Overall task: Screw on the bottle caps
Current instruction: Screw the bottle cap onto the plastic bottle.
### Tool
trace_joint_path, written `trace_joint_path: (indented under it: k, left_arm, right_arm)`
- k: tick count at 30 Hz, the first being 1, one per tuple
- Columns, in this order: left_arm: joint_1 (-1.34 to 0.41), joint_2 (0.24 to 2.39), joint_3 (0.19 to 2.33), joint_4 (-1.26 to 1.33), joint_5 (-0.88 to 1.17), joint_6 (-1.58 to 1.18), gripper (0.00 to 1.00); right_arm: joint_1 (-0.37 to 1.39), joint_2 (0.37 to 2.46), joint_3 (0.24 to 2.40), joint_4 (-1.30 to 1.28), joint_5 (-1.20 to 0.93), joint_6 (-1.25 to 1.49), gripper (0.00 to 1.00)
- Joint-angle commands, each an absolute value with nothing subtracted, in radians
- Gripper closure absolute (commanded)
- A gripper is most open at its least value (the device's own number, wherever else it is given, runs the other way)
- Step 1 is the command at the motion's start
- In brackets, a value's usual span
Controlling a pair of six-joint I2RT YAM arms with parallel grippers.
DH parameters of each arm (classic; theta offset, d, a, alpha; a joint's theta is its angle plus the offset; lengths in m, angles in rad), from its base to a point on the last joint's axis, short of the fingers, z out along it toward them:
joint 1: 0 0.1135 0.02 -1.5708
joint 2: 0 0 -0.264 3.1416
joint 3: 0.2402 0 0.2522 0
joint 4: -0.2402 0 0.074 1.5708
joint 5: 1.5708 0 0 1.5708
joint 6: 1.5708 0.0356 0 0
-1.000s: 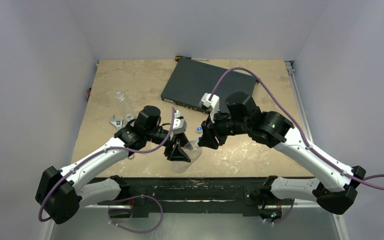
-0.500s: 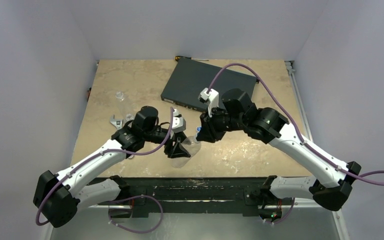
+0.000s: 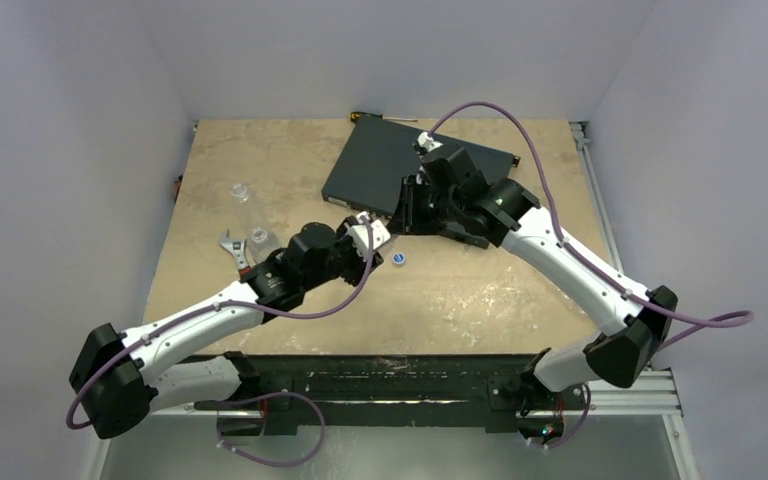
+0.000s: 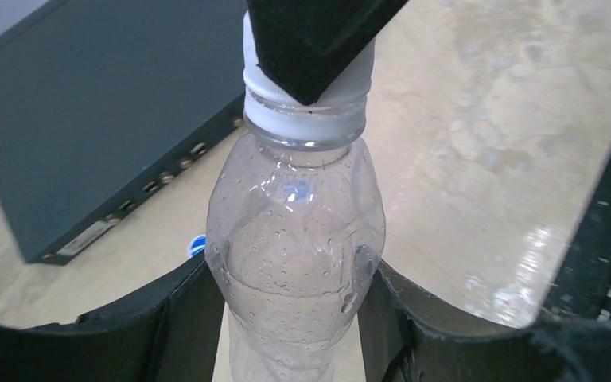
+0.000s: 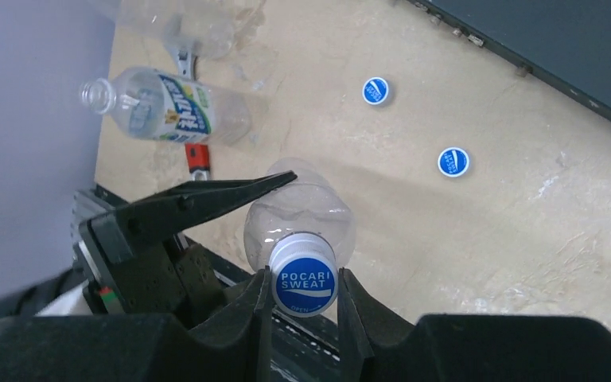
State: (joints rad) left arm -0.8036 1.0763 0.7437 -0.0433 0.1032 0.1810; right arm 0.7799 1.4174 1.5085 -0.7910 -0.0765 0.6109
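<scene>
My left gripper [image 4: 290,318] is shut on the body of a clear bottle [image 4: 294,239] and holds it off the table. A blue and white bottle cap [image 5: 304,285] sits on the bottle's neck, with my right gripper [image 5: 304,293] shut on it from both sides. In the top view the two grippers meet at the table's middle, the left gripper [image 3: 372,238] just below the right gripper [image 3: 400,215]. Two loose bottle caps [image 5: 375,91] [image 5: 453,162] lie on the table, and one loose cap [image 3: 401,259] shows in the top view.
A flat black box [image 3: 380,170] lies at the back, a screwdriver [image 3: 380,117] behind it. A labelled bottle [image 5: 159,107] stands upright near a red-handled wrench [image 5: 197,157]. Another clear bottle [image 3: 241,190] is at the far left.
Both arms have carried the bottle from near the front edge toward the middle of the table. My right gripper has closed on the cap.
</scene>
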Motion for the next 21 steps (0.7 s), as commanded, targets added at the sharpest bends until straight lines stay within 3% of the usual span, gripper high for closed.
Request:
trace_joint_path:
  k: [1,8,11,18,21]
  left_arm:
    - [-0.899,1.109,0.816,0.437,-0.226,0.292,0.99]
    - [-0.919,1.133,0.791,0.476,-0.273,0.301,0.99]
    - [-0.919,1.108,0.780,0.400,-0.234,0.287,0.99]
    - [-0.871,1.052,0.799,0.100,0.014,0.207,1.00]
    - [-0.800,1.043,0.820,0.009,0.212,0.167,1.00]
  right_arm:
    - [0.807,1.540,1.530,-0.839,-0.177,0.799,0.99]
    - [0.800,1.619,1.585,-0.819,-0.200,0.898,0.95]
    - [0.783,1.600,1.628,-0.816,-0.178,0.896,0.79]
    - [0.716,1.490,1.713,-0.854,-0.094,0.814,0.25]
    - [0.698,1.425,1.707,-0.859,-0.058,0.768,0.13]
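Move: The bottle cap is already pinched between the right fingertips, right at their closing point. From the left hand, which grips the bottle's body, that cap lies about 8 cm above, 1 cm ahead and 3 cm to the right. Counted from the right hand, the near loose cap lies on the table some 9 cm ahead, level sideways and 22 cm below; the far loose cap is about 14 cm ahead, 9 cm to the left, equally low. Still pinching the cap, the right hand carries on forward and down about 4 cm, turning some 10 degrees clockwise, while the left takes the bottle the same way and turns about 15 degrees counter-clockwise. Then the right fingers open wide, let go of the cap and rise some 3 cm; the left, keeping its grip, lifts the bottle about 6 cm, drawing back and to the right and undoing most of its turn. ##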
